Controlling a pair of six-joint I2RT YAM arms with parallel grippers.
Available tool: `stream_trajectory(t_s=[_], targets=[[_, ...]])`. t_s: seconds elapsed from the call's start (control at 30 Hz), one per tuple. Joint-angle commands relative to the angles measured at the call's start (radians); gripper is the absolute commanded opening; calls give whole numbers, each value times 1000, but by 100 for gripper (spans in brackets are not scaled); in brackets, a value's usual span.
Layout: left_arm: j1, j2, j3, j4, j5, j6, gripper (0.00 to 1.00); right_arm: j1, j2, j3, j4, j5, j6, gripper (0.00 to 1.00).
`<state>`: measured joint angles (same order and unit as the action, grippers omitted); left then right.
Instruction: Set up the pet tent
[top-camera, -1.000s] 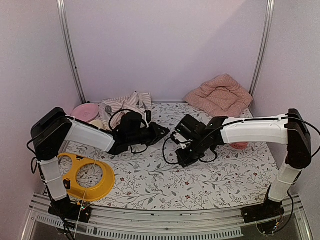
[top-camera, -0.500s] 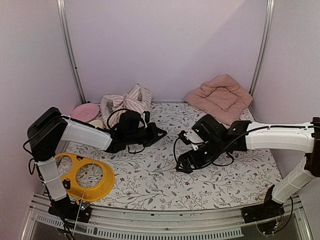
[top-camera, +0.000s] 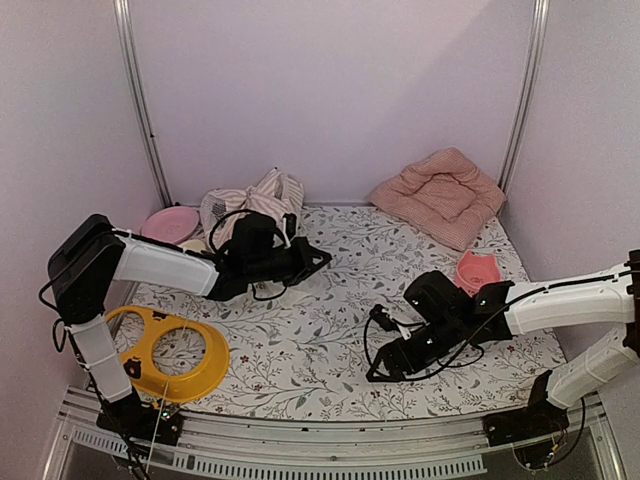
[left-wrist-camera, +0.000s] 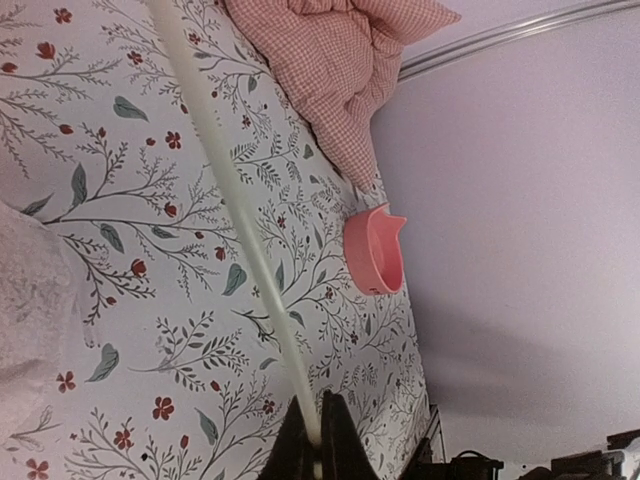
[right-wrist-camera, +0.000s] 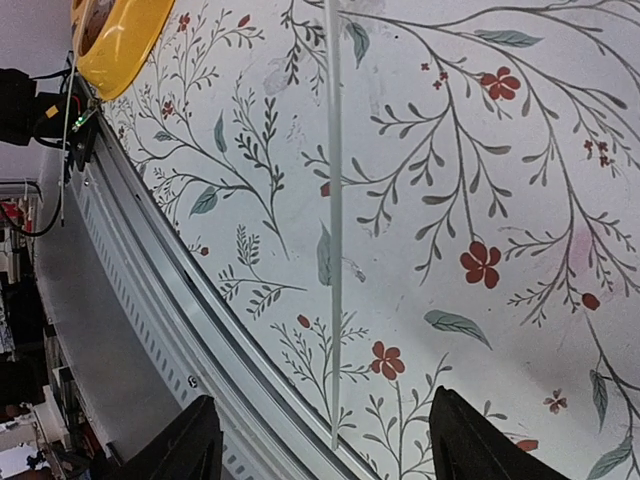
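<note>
The pet tent (top-camera: 252, 201) is a crumpled pink-and-white striped bundle at the back left of the table. My left gripper (top-camera: 313, 261) reaches out just right of it. In the left wrist view that gripper (left-wrist-camera: 318, 402) is shut on a thin white pole (left-wrist-camera: 232, 205), which runs from the jaws out over the flowered cloth. White mesh (left-wrist-camera: 28, 300) shows at the left edge. My right gripper (top-camera: 384, 365) hovers low over the near right of the table. It (right-wrist-camera: 335, 440) stands open, and a thin pole (right-wrist-camera: 334, 220) ends between its fingers (right-wrist-camera: 190, 440) without touching them.
A pink checked cushion (top-camera: 438, 193) leans in the back right corner, and a pink bowl (top-camera: 477, 271) sits in front of it. A yellow ringed piece (top-camera: 172, 350) lies near left and a pink plate (top-camera: 168, 222) back left. The metal table rail (right-wrist-camera: 150, 300) runs close under my right gripper.
My right gripper has let go, opened, and swung from the table's middle toward the near right. My left gripper has shut on the pole and the tent bundle has shifted slightly back.
</note>
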<state>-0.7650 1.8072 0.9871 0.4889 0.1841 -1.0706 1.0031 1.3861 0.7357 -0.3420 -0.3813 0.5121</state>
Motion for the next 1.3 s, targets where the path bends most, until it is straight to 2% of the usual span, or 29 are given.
stream_trajectory(t_s=[0.0,0.33,0.6,0.9,1.27], targets=[[19,-40,48,30,-4,88,0,25,-2,-37,144,-75,50,68],[30,-58,52,24,1,98,0,36,67,-61,197,-49,61,51],[36,-64,53,25,11,97,0,38,97,-76,221,-7,69,45],[38,-78,53,21,11,102,0,37,121,-67,239,0,68,25],[41,-76,61,25,15,101,0,37,140,-66,239,-8,63,26]])
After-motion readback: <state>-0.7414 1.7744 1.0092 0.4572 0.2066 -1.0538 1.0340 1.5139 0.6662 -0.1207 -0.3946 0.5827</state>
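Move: The right hand is open over the near end of the tent pole, which lies about 4 cm below it, within a centimetre or so behind and to its left. The yellow frame is some 40 cm to this hand's left and 6 cm ahead; the pink bowl sits about 23 cm ahead and 20 cm to the right. From the left hand, gripping the pole farther up, that end lies roughly 23 cm back, 9 cm to the right and 12 cm lower. Sidling about 2 cm left and 1 cm back, then sinking some 3.5 cm, the right hand comes down around the near end of the pole, narrowing its fingers from wide to about a quarter open so that the pole runs between them, not yet pinched. The left hand keeps its grip farther up the pole and eases up about 2 cm. ##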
